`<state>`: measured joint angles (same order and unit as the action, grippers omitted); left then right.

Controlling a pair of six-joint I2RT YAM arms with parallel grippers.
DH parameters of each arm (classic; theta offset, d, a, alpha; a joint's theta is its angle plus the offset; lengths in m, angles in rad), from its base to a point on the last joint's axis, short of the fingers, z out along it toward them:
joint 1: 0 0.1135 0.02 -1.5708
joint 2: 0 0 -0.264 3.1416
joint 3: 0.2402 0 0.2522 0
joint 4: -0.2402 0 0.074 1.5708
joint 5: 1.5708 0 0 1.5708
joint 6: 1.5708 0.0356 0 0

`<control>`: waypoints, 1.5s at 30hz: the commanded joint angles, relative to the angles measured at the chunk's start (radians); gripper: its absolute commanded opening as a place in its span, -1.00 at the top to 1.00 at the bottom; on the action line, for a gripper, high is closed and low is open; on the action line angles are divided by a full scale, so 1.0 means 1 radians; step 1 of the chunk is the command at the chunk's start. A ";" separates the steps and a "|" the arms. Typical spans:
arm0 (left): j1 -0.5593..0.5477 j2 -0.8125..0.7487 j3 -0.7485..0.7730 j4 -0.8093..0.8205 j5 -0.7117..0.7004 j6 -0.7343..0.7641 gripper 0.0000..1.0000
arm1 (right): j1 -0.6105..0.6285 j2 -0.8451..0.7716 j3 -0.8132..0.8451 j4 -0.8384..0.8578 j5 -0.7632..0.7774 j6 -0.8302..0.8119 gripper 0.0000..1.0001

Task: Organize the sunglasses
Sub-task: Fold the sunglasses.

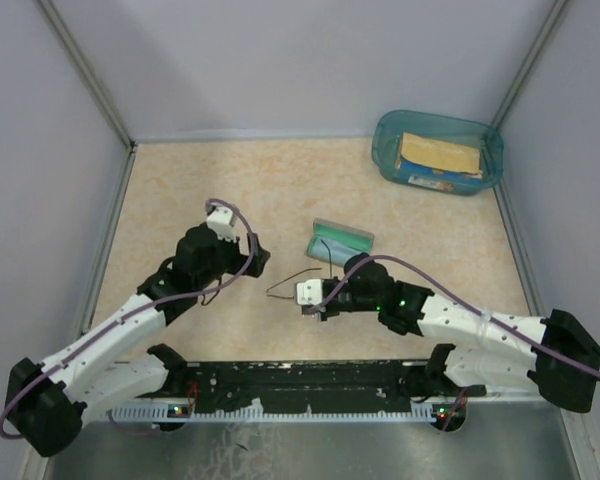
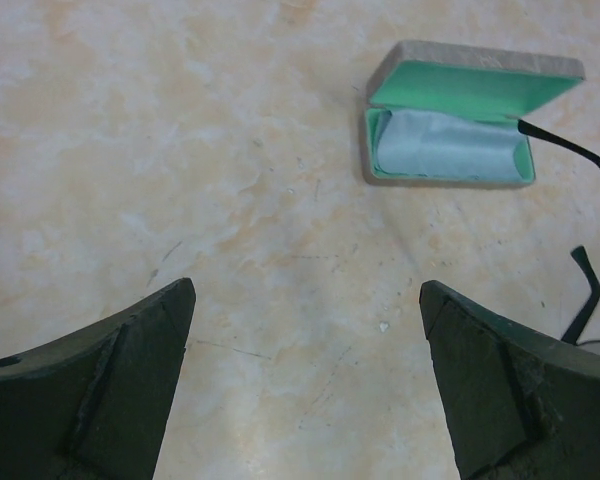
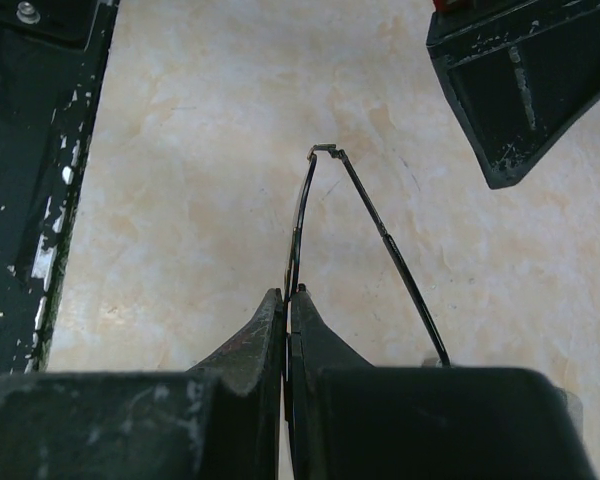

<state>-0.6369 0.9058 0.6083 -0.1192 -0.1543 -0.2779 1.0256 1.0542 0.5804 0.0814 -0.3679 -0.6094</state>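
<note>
The sunglasses (image 3: pixel 365 212) are a thin dark wire frame, and my right gripper (image 3: pixel 286 296) is shut on the frame's edge, one slim temple arm splaying to the right. From above, the right gripper (image 1: pixel 302 300) holds the sunglasses (image 1: pixel 290 281) just above the table's middle. An open grey case (image 1: pixel 340 242) with green lining lies just behind it. A pale blue cloth (image 2: pixel 445 146) sits folded inside the case (image 2: pixel 460 120). My left gripper (image 2: pixel 305 290) hovers open over bare table with nothing between its fingers. The sunglasses' temple tips (image 2: pixel 583 152) show at that view's right edge.
A teal bin (image 1: pixel 438 150) holding a tan packet stands at the back right corner. The black base rail (image 1: pixel 310 378) runs along the near edge. White walls close in the table's left, back and right. A left gripper finger (image 3: pixel 510 90) shows close ahead of the right gripper.
</note>
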 commanded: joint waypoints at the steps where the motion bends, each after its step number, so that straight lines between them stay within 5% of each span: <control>1: 0.002 0.060 0.059 0.047 0.206 0.073 -0.99 | 0.015 -0.013 0.017 -0.027 -0.014 -0.027 1.00; 12: -0.067 0.259 0.138 0.035 0.426 0.142 -0.98 | 0.024 0.002 0.037 -0.061 -0.016 -0.039 1.00; 34: -0.231 0.462 0.263 -0.085 0.459 0.213 -0.98 | 0.025 -0.046 0.024 -0.068 0.034 -0.034 1.00; 45: -0.230 0.412 0.314 -0.104 0.186 0.134 -0.99 | 0.026 -0.028 0.058 -0.119 -0.005 -0.014 1.00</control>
<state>-0.8623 1.3598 0.8700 -0.2081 0.1551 -0.1089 1.0454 1.0405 0.5816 -0.0399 -0.3573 -0.6323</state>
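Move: The left hand, empty and open, has the nearer temple of the sunglasses about 9 cm to its right, 5 cm back and some 5 cm below. The other temple is roughly 16 cm right, 1 cm back and 4 cm lower; the open case is some 19 cm right, 8 cm ahead and 14 cm below. The right hand grips the frame; that nearer temple lies about 6 cm ahead and 4 cm left of it, 1 cm below. Left hand, fingers open, sweeps some 13 cm right, then eases back against the near temple while the right keeps hold. ##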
